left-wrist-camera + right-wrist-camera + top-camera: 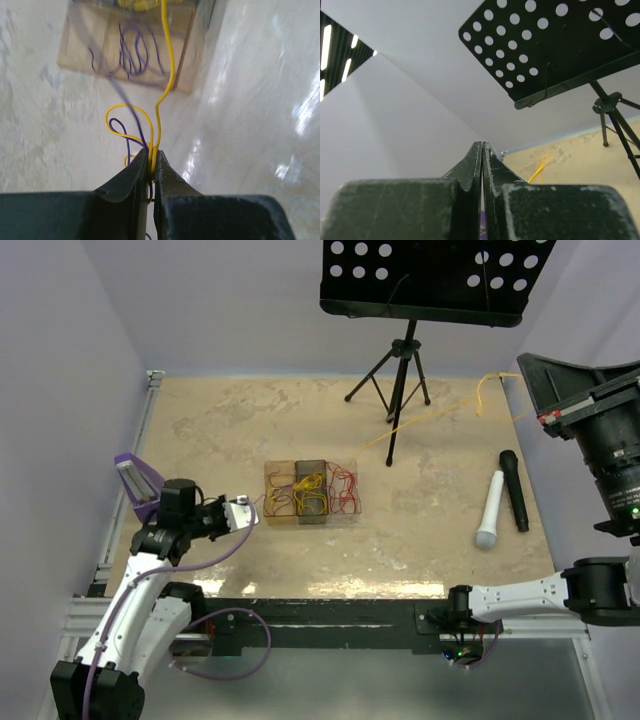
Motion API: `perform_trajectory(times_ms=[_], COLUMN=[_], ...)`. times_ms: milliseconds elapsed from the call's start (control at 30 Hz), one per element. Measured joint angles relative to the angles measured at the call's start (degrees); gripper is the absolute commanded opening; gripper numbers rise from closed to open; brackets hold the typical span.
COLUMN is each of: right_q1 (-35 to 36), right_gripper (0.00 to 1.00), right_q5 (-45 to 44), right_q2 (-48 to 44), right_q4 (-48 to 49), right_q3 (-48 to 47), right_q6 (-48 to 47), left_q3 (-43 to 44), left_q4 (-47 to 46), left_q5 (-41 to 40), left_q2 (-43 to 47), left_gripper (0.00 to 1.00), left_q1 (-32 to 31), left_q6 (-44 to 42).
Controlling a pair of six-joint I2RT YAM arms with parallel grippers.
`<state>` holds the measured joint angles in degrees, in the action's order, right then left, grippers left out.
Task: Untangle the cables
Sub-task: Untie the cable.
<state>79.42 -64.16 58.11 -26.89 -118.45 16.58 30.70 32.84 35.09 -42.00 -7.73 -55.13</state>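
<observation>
The cables point(308, 492) lie as a tangle of thin yellow, red and purple wires in a clear tray point(268, 472) at the middle of the table. My left gripper point(245, 512) is just left of the tray. In the left wrist view it point(152, 159) is shut on yellow wire loops point(129, 109), with a purple wire point(126, 145) caught beside them. One yellow strand point(169, 55) runs from the jaws up into the tray, where purple loops point(132, 52) lie. My right gripper point(482, 145) is shut on a yellow cable and points up toward the wall; its arm rests by the table's near edge.
A white microphone point(490, 510) and a black microphone point(515, 490) lie at the right. A black music stand point(400, 365) stands on its tripod at the back, with a long yellow cable point(440, 415) running past it. My right gripper point(610, 440) overhangs the right edge.
</observation>
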Motion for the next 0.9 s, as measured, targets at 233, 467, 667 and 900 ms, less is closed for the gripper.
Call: perform_trajectory(times_ms=[233,467,667,900], right_q1=[-0.1,-0.3,-0.3,-0.3], right_gripper=[0.00,0.00,0.36,0.46], right_q5=[-4.2,-4.7,1.0,18.0], right_q2=[-0.9,-2.1,-0.6,6.5], right_q4=[7.9,7.2,2.0,6.4], right_q3=[-3.1,-0.5,19.3,49.5], right_q6=[-4.4,-0.8,11.5,17.9], left_q3=[-6.8,-0.4,10.6,15.0], left_q4=[3.9,6.3,7.9,11.7], left_q5=[-10.0,-5.9,1.7,5.8], left_q2=[1.4,0.0,-0.8,-1.2], left_gripper=[0.10,0.28,0.39,0.41], left_q1=[0.3,0.3,0.3,0.3], left_q6=[-5.4,-3.8,-0.7,0.3])
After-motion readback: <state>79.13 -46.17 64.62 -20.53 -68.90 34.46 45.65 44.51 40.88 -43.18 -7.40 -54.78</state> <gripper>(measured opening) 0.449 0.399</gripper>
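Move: The left fingers still pinch the purple-and-yellow tangle about 10 cm above bare table; the drop spot lies below, some 4 cm to the right. The left bin is about 7 cm ahead and 9 cm right, the middle bin 7 cm ahead and 16 cm right, both roughly 10 cm below. From the right hand, closed on the pulled-out yellow strand, the tangle lies some 42 cm left, 5 cm ahead and 50 cm below; the middle bin 26 cm left, 12 cm ahead and 60 cm below. Pulling apart first: the right hand draws the yellow strand about 5 cm farther right and slightly up while the left, keeping its pinch, sinks some 5 cm and shifts left. Both then open and let go; the left rises about 13 cm clear, easing right, and the right sweeps fast left and down, roughly 30 cm each way, towards the bins, its fingers swinging left and tipping down. ##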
